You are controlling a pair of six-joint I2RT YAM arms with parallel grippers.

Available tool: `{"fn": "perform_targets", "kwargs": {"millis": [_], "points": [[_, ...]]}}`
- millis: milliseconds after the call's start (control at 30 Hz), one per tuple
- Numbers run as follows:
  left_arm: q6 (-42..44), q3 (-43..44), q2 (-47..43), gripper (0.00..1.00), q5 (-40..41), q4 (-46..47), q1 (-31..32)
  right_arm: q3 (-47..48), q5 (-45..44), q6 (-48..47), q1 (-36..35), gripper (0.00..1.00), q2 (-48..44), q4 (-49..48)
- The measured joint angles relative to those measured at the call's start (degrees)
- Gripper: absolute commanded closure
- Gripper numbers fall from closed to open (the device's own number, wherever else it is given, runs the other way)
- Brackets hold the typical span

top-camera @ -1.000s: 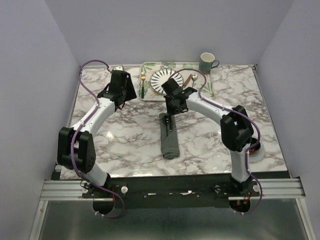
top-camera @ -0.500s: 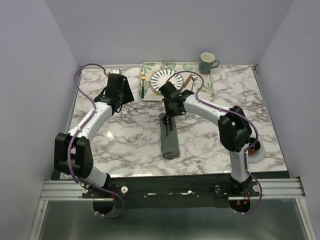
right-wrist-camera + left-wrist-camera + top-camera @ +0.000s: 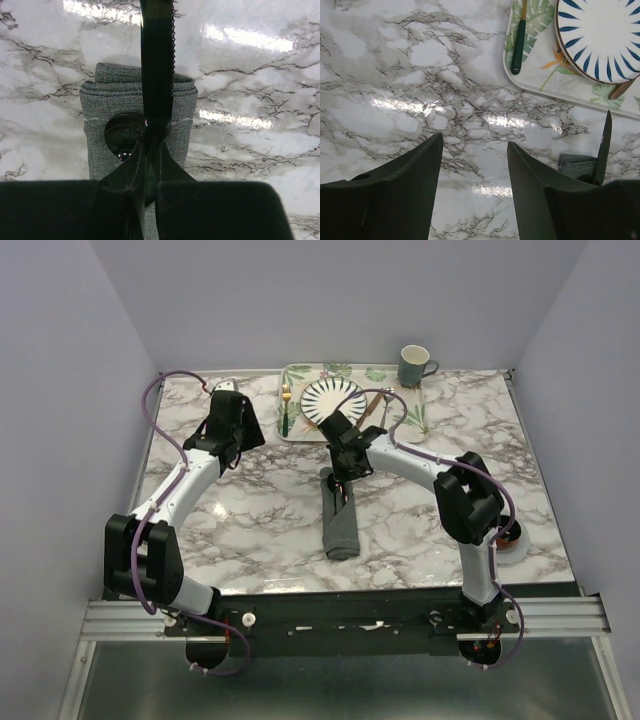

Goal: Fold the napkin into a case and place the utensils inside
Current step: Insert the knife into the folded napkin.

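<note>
The napkin [image 3: 341, 520] lies mid-table as a long narrow dark grey case, its far end [image 3: 107, 100] under my right wrist. My right gripper [image 3: 151, 145] is shut on the knife [image 3: 157, 60]. Its serrated blade points away over the case's far end and also shows in the left wrist view [image 3: 604, 145]. A dark shiny spoon bowl [image 3: 124, 135] rests on the cloth just left of the jaws. The fork [image 3: 519, 45], with its green handle, lies on the tray [image 3: 535, 75] left of the plate. My left gripper [image 3: 475, 142] hangs open over bare marble, left of the case.
The striped plate [image 3: 335, 397] sits on the leaf-printed tray [image 3: 300, 375] at the back, with a brown utensil handle [image 3: 622, 90] at the plate's edge. A green mug [image 3: 413, 365] stands on the tray's far right corner. A small round white object [image 3: 513, 545] lies at the near right.
The left arm has drawn slightly left, its gripper still open. The right gripper, with the knife, has shifted a little nearer and lower over the case's far end.
</note>
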State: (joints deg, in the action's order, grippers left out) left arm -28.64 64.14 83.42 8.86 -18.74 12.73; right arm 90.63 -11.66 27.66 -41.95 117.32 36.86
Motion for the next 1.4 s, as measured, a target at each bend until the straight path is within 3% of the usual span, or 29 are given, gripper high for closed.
{"fn": "perform_targets", "kwargs": {"millis": [767,1067,1233,1400], "points": [[0.7,-3.9,-2.5,0.37,-2.6,1.2,0.0,-4.0,3.2,4.0,-0.9,0.99,-2.9,0.6],[7.4,-2.6,0.2,0.40,-22.9,7.1,-0.3,-5.9,4.0,4.9,-1.3,0.99,-4.5,1.4],[7.2,3.4,10.0,0.55,-37.2,11.8,-0.2,-6.0,4.5,5.1,-1.3,0.99,-4.6,1.8],[0.8,8.2,21.1,0.58,-46.8,17.8,-0.2,-6.2,4.5,5.3,-1.4,0.99,-4.6,1.8]]}}
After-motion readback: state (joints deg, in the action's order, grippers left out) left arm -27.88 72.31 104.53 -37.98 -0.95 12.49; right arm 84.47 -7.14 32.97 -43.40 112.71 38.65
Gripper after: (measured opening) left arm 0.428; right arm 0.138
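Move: The right hand still pinches the knife, blade forward; the folded napkin's middle is about 9 cm back from it, level sideways and some 3 cm lower. The spoon's bowl lies about 2 cm ahead and 3 cm left of that hand. From the empty left hand the knife is roughly 25 cm right, 10 cm back and 12 cm below; the fork on the tray is about 10 cm ahead and 9 cm right. Keep the right gripper's pinch on the knife and draw it back about 4 cm at nearly the same height, handle first along the napkin, tipping the fingers slightly farther down. Let the left gripper ease back a little, then sweep it right some 14 cm towards the knife and napkin, ending slightly forward and lower, turning clockwise, rolling its left side down and partly closing on nothing. ##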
